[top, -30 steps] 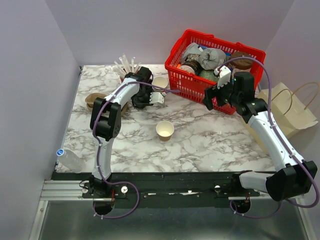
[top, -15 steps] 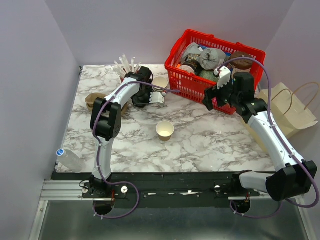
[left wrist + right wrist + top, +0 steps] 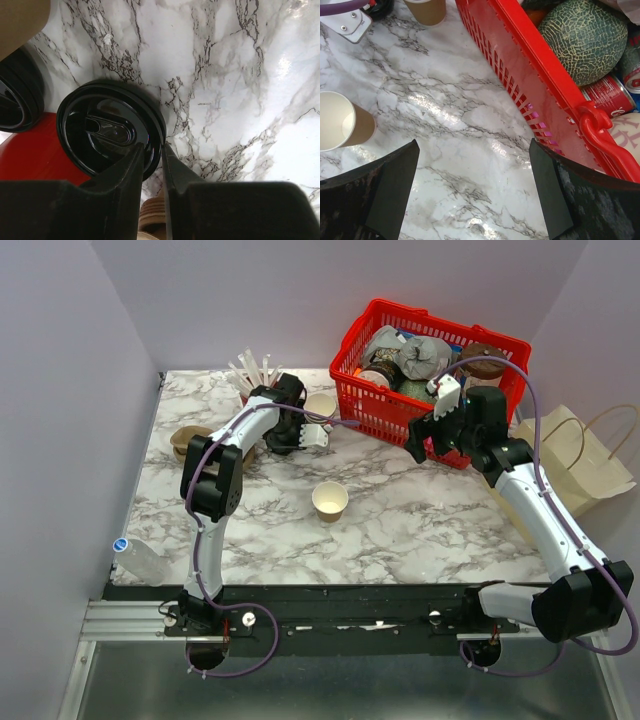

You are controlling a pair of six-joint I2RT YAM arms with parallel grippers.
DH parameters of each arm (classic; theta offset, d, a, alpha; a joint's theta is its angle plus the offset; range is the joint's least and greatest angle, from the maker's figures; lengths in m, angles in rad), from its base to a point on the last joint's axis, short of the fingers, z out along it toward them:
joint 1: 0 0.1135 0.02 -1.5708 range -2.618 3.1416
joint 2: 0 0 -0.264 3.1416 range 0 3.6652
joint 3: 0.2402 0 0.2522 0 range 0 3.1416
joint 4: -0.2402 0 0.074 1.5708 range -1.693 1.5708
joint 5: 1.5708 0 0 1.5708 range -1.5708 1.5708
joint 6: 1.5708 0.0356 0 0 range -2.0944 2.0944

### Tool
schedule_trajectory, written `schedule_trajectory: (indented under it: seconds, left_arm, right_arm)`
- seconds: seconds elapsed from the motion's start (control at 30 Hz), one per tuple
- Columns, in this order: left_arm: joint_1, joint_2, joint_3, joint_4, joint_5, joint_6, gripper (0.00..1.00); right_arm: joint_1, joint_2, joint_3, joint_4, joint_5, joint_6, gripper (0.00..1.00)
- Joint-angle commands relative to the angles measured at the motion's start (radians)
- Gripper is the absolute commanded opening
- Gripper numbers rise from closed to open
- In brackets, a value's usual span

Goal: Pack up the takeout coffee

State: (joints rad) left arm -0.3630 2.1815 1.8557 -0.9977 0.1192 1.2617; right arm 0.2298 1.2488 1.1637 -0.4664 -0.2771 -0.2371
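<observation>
The takeout coffee cup point(image 3: 330, 500), brown kraft with a pale rim, stands open and upright mid-table; it also shows at the left edge of the right wrist view point(image 3: 342, 125). My left gripper point(image 3: 290, 438) is at the back left beside the straws. In its wrist view the left gripper point(image 3: 152, 146) is shut on the near rim of a black round lid point(image 3: 107, 130). My right gripper point(image 3: 420, 445) is open and empty above bare marble point(image 3: 474, 150), just in front of the red basket point(image 3: 530, 75) and right of the cup.
The red basket point(image 3: 440, 425) holds a melon point(image 3: 582, 37), cans and wrapped goods. A nested cup stack point(image 3: 320, 405) and a red cup of straws point(image 3: 250, 375) flank the left gripper. A second black lid point(image 3: 15, 100) is nearby. A paper bag point(image 3: 590, 465) lies at right, a bottle point(image 3: 140, 560) at front left.
The right gripper has stayed in place. The left arm and the cup have not visibly moved.
</observation>
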Motion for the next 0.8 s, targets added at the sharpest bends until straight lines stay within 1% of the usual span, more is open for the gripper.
schedule_trajectory:
  seconds: [0.0, 0.33, 0.43, 0.47, 0.53, 0.57, 0.6, 0.77]
  left_arm:
    - [0.002, 0.018, -0.01, 0.01, -0.02, 0.022, 0.3]
    - [0.002, 0.018, -0.02, 0.01, -0.019, 0.028, 0.22]
    - [0.002, 0.015, -0.023, 0.01, -0.02, 0.03, 0.17]
    - [0.001, 0.014, -0.021, 0.008, -0.015, 0.03, 0.12]
    - [0.002, 0.009, -0.02, 0.005, -0.009, 0.03, 0.07]
    - [0.002, 0.003, -0.016, 0.004, -0.004, 0.024, 0.01]
    - [0.002, -0.002, -0.012, 0.002, 0.0, 0.018, 0.0]
    - [0.004, -0.069, -0.001, -0.019, 0.048, -0.054, 0.0]
  right_arm:
    - [0.0, -0.017, -0.009, -0.008, 0.003, -0.01, 1.0]
    - [0.0, -0.011, -0.009, -0.011, -0.004, -0.008, 1.0]
    - [0.0, -0.012, -0.009, -0.009, -0.004, -0.008, 1.0]
    - [0.0, -0.012, -0.009, -0.009, -0.004, -0.008, 1.0]
    - [0.0, -0.012, -0.01, -0.009, -0.002, -0.008, 1.0]
    - [0.002, -0.012, -0.01, -0.009, -0.002, -0.008, 1.0]
    - [0.002, -0.014, -0.009, -0.009, -0.002, -0.008, 1.0]
    - [0.0, -0.014, -0.009, -0.011, 0.003, -0.011, 1.0]
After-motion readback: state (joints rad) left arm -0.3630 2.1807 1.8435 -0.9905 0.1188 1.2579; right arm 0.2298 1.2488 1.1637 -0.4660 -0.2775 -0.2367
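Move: Just beyond the left fingertips, which sit at its near rim, is the black cup lid, its middle some 4 cm ahead, 1 cm right and about level. The second black lid lies about 12 cm ahead and 5 cm right, the red straw cup roughly 10 cm ahead and 3 cm left, and the paper cup stack about 10 cm ahead and 11 cm right. From the right hand the near lid is some 10 cm ahead, 34 cm left and 20 cm below. Closing its nearly pointed-down fingers from about a third open to almost shut, the left hand pinches the near rim of the black lid, one finger on the lid's side and the other just outside the rim. The hand itself practically stays in place, with no real wrist turn. ##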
